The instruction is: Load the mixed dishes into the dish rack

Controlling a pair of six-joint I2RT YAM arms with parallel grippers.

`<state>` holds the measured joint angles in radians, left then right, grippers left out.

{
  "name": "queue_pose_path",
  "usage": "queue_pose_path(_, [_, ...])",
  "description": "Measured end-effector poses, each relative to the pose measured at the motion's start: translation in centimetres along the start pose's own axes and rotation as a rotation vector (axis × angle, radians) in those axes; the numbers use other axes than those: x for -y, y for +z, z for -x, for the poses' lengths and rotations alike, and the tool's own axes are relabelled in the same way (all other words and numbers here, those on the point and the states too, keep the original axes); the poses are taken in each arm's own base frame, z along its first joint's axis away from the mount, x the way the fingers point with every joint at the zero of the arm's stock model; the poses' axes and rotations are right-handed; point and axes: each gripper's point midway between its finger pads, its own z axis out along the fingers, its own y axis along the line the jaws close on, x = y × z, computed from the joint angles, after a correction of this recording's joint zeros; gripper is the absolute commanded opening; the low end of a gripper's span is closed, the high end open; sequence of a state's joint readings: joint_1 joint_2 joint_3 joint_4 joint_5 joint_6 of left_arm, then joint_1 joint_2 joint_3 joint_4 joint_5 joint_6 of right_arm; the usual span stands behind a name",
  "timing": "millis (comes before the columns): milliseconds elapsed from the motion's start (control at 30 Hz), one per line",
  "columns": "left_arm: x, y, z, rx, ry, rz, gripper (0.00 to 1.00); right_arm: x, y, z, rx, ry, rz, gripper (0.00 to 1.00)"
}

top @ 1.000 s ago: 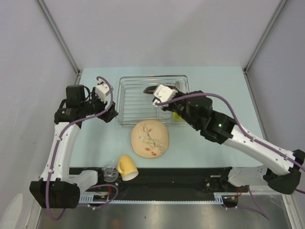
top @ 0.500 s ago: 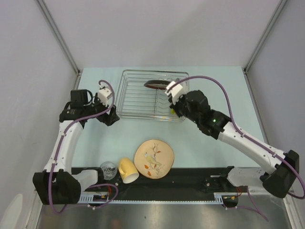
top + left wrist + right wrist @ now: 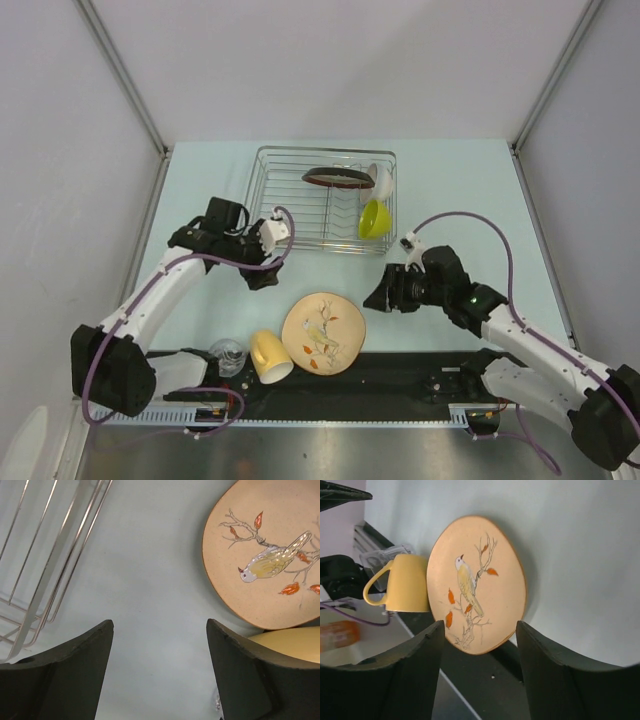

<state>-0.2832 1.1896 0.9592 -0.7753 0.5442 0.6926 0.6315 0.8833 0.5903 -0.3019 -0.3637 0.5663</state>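
Note:
The dish rack point(image 3: 258, 205) stands at the back and holds the dark red-rimmed plate point(image 3: 335, 178), the white bowl point(image 3: 382, 180) and the lime-green bowl point(image 3: 373, 218). The beige patterned plate point(image 3: 323, 332) lies at the near edge, partly over the black strip. Left of it lies the yellow mug point(image 3: 267, 356), on its side, with the clear glass point(image 3: 229, 355) beyond. My left gripper point(image 3: 266, 276) is open above bare table, between the rack point(image 3: 45, 560) and the plate point(image 3: 270, 555). My right gripper point(image 3: 378, 296) is open and empty, just right of the plate point(image 3: 477, 580).
A black strip point(image 3: 420, 372) runs along the near edge under the plate's rim. Grey walls close in the table on both sides and at the back. The mug point(image 3: 405, 582) touches the plate's left rim in the right wrist view.
My right gripper drew back from the rack to the near right and opened. My left arm swung inward toward the patterned plate, which has slid nearer.

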Motion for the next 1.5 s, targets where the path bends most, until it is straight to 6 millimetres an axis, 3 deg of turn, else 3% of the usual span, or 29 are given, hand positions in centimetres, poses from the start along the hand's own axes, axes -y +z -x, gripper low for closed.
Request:
queue_pose_path(100, [0.6, 1.4, -0.7, -0.047, 0.054, -0.042, 0.79, 1.3, 1.1, -3.2, -0.072, 0.150, 0.009, 0.66])
queue_pose_path(267, [0.8, 3.1, -3.6, -0.155, 0.120, -0.074, 0.79, 2.6, 3.1, -6.1, -0.144, 0.326, 0.022, 0.67])
queue_pose_path(367, [1.1, 3.9, -5.4, -0.215, 0.159, -0.096, 0.79, 2.8, 3.7, -6.5, -0.157, 0.371, 0.030, 0.67])
queue_pose_path(533, [2.0, 4.9, -6.5, -0.266, 0.233, -0.130, 0.78, 2.6, 4.4, -6.6, -0.158, 0.406, 0.050, 0.67])
queue_pose_path(900, [3.7, 6.4, -10.1, -0.343, 0.346, -0.167, 0.77, 2.6, 5.1, -9.1, -0.238, 0.431, 0.026, 0.67])
queue_pose_path(1233, [4.1, 7.7, -9.9, -0.349, 0.427, -0.175, 0.76, 3.1, 5.6, -11.0, -0.316, 0.447, -0.024, 0.66])
queue_pose_path(1500, [5.8, 9.0, -9.0, -0.341, 0.495, -0.212, 0.76, 2.0, 8.2, -10.1, -0.334, 0.448, -0.010, 0.59])
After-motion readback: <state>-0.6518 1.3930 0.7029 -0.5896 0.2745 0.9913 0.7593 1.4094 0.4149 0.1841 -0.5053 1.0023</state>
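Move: The plate's middle is about 11 cm back and 12 cm to the right of the left gripper, some 13 cm below it. From the right gripper it is about 12 cm left, 6 cm back and 13 cm down. The yellow mug lies about 12 cm left and 6 cm back of the plate's middle, with the glass some 10 cm farther left. The dish rack's middle is around 26 cm ahead of the right gripper and 12 cm left. Lower both open grippers to the plate together. Sink the right one about 11 cm while easing back and then left, tipping its fingers some 30 degrees steeper, until they straddle the right rim. Drop the left gripper about 13 cm and draw it back towards the plate's far-left rim, turning it clockwise and steepening its fingers; leave it open there. ##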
